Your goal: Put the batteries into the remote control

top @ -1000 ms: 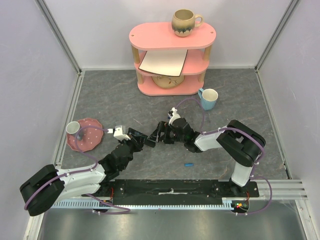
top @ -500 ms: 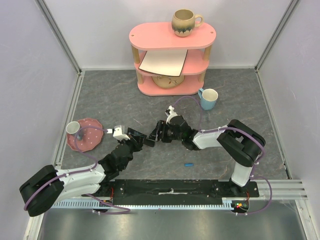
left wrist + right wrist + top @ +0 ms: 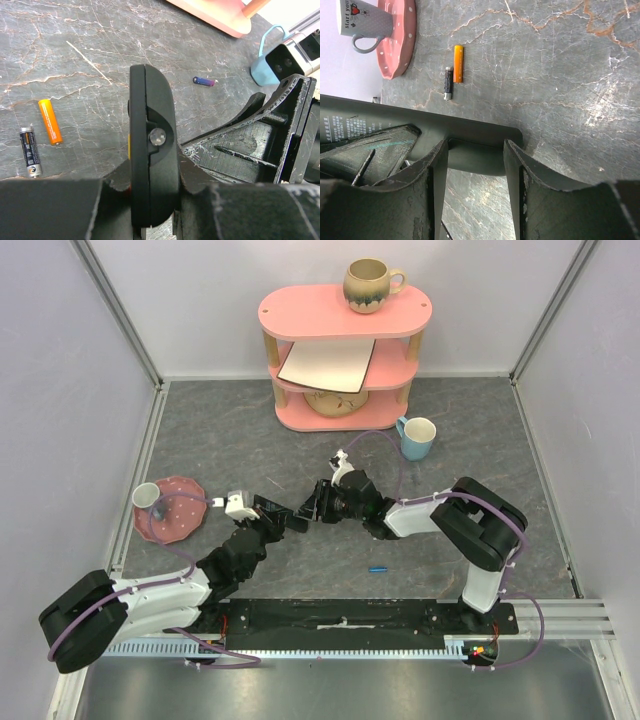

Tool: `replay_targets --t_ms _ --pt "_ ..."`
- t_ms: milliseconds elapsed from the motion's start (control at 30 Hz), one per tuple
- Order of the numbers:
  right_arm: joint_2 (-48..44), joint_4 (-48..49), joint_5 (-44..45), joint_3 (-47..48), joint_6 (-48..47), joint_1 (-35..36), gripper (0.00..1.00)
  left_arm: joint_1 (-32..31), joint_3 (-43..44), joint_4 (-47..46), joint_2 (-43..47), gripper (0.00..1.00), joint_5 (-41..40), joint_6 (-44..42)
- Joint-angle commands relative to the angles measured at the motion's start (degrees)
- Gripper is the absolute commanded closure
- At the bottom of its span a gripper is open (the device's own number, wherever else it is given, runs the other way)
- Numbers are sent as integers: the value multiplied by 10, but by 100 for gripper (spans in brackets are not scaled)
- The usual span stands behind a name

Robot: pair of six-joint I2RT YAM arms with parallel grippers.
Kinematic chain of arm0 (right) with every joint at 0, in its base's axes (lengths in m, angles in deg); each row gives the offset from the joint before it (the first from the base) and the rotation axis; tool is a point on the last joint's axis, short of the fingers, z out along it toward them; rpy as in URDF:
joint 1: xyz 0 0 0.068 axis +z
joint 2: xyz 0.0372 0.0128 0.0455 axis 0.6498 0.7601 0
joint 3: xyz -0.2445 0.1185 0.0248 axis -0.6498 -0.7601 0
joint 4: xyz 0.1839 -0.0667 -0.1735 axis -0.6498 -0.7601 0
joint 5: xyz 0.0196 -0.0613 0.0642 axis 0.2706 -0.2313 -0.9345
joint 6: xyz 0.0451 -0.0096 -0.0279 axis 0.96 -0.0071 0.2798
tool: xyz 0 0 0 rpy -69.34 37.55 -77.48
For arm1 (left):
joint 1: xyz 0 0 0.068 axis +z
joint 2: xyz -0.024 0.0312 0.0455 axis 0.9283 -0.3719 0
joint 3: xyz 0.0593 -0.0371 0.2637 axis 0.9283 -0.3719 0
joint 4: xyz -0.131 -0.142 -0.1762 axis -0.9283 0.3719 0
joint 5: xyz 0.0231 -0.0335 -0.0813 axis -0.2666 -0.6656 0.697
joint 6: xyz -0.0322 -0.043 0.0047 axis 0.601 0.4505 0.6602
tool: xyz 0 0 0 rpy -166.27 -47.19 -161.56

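The black remote control stands on edge above the floor, and my left gripper is shut on its near end. In the top view the remote control bridges my left gripper and my right gripper. In the right wrist view, my right gripper has both fingers at the same side of the remote's far end. A purple-blue battery lies on the floor beyond. A black cell and an orange cell lie side by side, the same pair as the black cell and the orange cell.
A pink plate holding a small mug sits at the left. At the back stands a pink shelf with a mug on top. A blue mug is right of it. A small blue cylinder lies near the arm bases.
My right gripper has slid a little left onto the remote's far end, and its jaws have narrowed in front of it. The left arm and the remote control have stayed put.
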Motion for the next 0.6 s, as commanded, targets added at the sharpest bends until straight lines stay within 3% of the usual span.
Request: replay_targets --t_ms 0,67,100,233,567 --pt "42 -97 36 -13 -22 1 46 -5 0 63 -11 98 7 -26" --pt "39 -91 35 -16 -21 1 44 -5 0 63 -12 98 6 -26" --pt "36 -87 36 -19 -13 1 35 -4 1 63 -12 98 7 -26" --pt "13 -65 48 -36 4 0 20 -5 0 66 -14 98 6 -24" --pt "-56 -18 69 -61 26 -1 15 -5 -3 74 -5 98 5 -21"
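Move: The remote's closed battery cover lies right at the right fingertips, about 2 cm left of the hand point, 1 cm back and 1 cm below. The orange battery is some 12 cm left of the right hand and 3 cm ahead, and the purple one about 7 cm right and 11 cm ahead, both some 7 cm lower. From the left hand, which still holds the remote, the cover lies about 5 cm right, 2 cm back and 3 cm lower. Hold the remote steady in the left gripper while the right one leaves the battery cover: spread the right fingers from half open to well open, so that their tips come free of the remote's back. Draw that hand about 2.5 cm to the right, away from the remote, sinking roughly 1 cm with it. ##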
